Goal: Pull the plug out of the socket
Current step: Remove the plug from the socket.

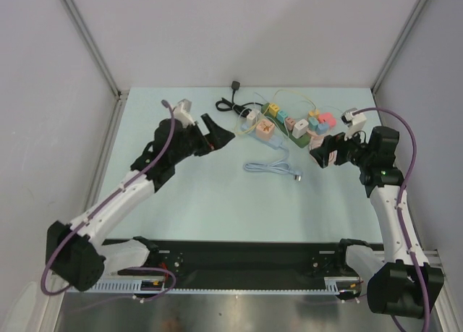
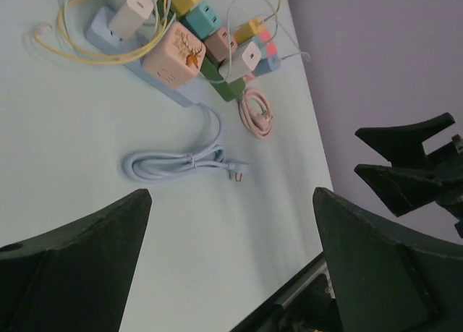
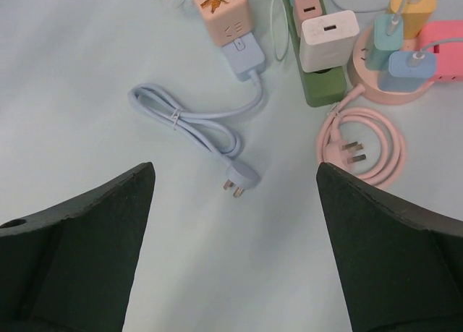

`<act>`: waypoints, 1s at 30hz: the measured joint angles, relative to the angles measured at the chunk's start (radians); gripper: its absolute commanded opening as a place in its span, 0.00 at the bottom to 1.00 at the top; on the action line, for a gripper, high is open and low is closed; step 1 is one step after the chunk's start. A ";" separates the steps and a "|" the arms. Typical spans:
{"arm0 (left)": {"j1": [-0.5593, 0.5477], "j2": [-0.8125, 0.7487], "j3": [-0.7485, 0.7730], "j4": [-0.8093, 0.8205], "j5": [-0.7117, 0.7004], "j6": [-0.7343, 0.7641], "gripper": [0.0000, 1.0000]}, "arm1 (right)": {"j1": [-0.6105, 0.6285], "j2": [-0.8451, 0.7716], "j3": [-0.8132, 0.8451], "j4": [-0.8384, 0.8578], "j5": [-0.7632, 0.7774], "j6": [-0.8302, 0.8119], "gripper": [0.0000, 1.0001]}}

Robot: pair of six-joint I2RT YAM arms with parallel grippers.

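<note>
Several small power strips lie bunched at the table's far middle. A white charger plug (image 3: 329, 39) sits in the green socket strip (image 3: 322, 90); from above the plug (image 1: 300, 128) shows right of a peach cube socket (image 1: 265, 128). A second white plug (image 2: 134, 6) stands in the pale blue strip (image 2: 101, 28). My left gripper (image 1: 215, 134) hangs open just left of the cluster, nothing between its fingers (image 2: 94, 252). Just below and right of the cluster, my right gripper (image 1: 323, 152) is open too, and its fingers (image 3: 87, 231) frame the blue cord's plug.
A coiled blue cord (image 1: 271, 167) with a loose plug (image 3: 242, 176) lies in front of the strips. A coiled pink cord (image 3: 362, 140) lies near the green strip. A black cable (image 1: 233, 100) and yellow wire (image 2: 79, 50) trail at the back. Grey walls enclose the table.
</note>
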 measured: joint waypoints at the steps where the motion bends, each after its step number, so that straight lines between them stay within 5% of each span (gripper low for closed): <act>1: -0.023 0.050 0.048 -0.026 -0.031 -0.026 0.99 | -0.001 0.000 0.000 0.000 0.001 -0.006 1.00; 10: -0.122 0.568 0.575 -0.333 -0.217 -0.222 1.00 | -0.002 0.000 -0.001 -0.005 0.040 -0.031 1.00; 16: -0.153 0.763 0.771 -0.439 -0.211 -0.217 1.00 | 0.011 0.000 -0.003 -0.010 0.009 -0.068 1.00; 20: -0.156 0.739 0.721 -0.389 -0.178 -0.115 1.00 | 0.126 0.054 0.003 -0.017 -0.018 -0.175 1.00; 23: -0.148 0.621 0.544 -0.274 -0.138 -0.022 1.00 | 0.222 0.188 0.080 -0.066 -0.030 -0.239 1.00; 30: -0.047 0.208 0.102 -0.063 -0.041 0.122 1.00 | 0.300 0.638 0.581 -0.202 -0.023 -0.267 1.00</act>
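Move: The deer cube plug on the blue-grey strip lies about 21 cm ahead of the right hand, 14 cm to its left and some 16 cm lower. On the green strip, the white plug is level with the cube, about 10 cm to its right. The pink cable coil is 17 cm ahead of the right hand and 3 cm right. From the left hand, the deer cube plug is some 19 cm ahead, 13 cm right and 19 cm below. Open right hand sweeps some 14 cm left and forward towards the deer cube plug; left loops forward-right and back. ##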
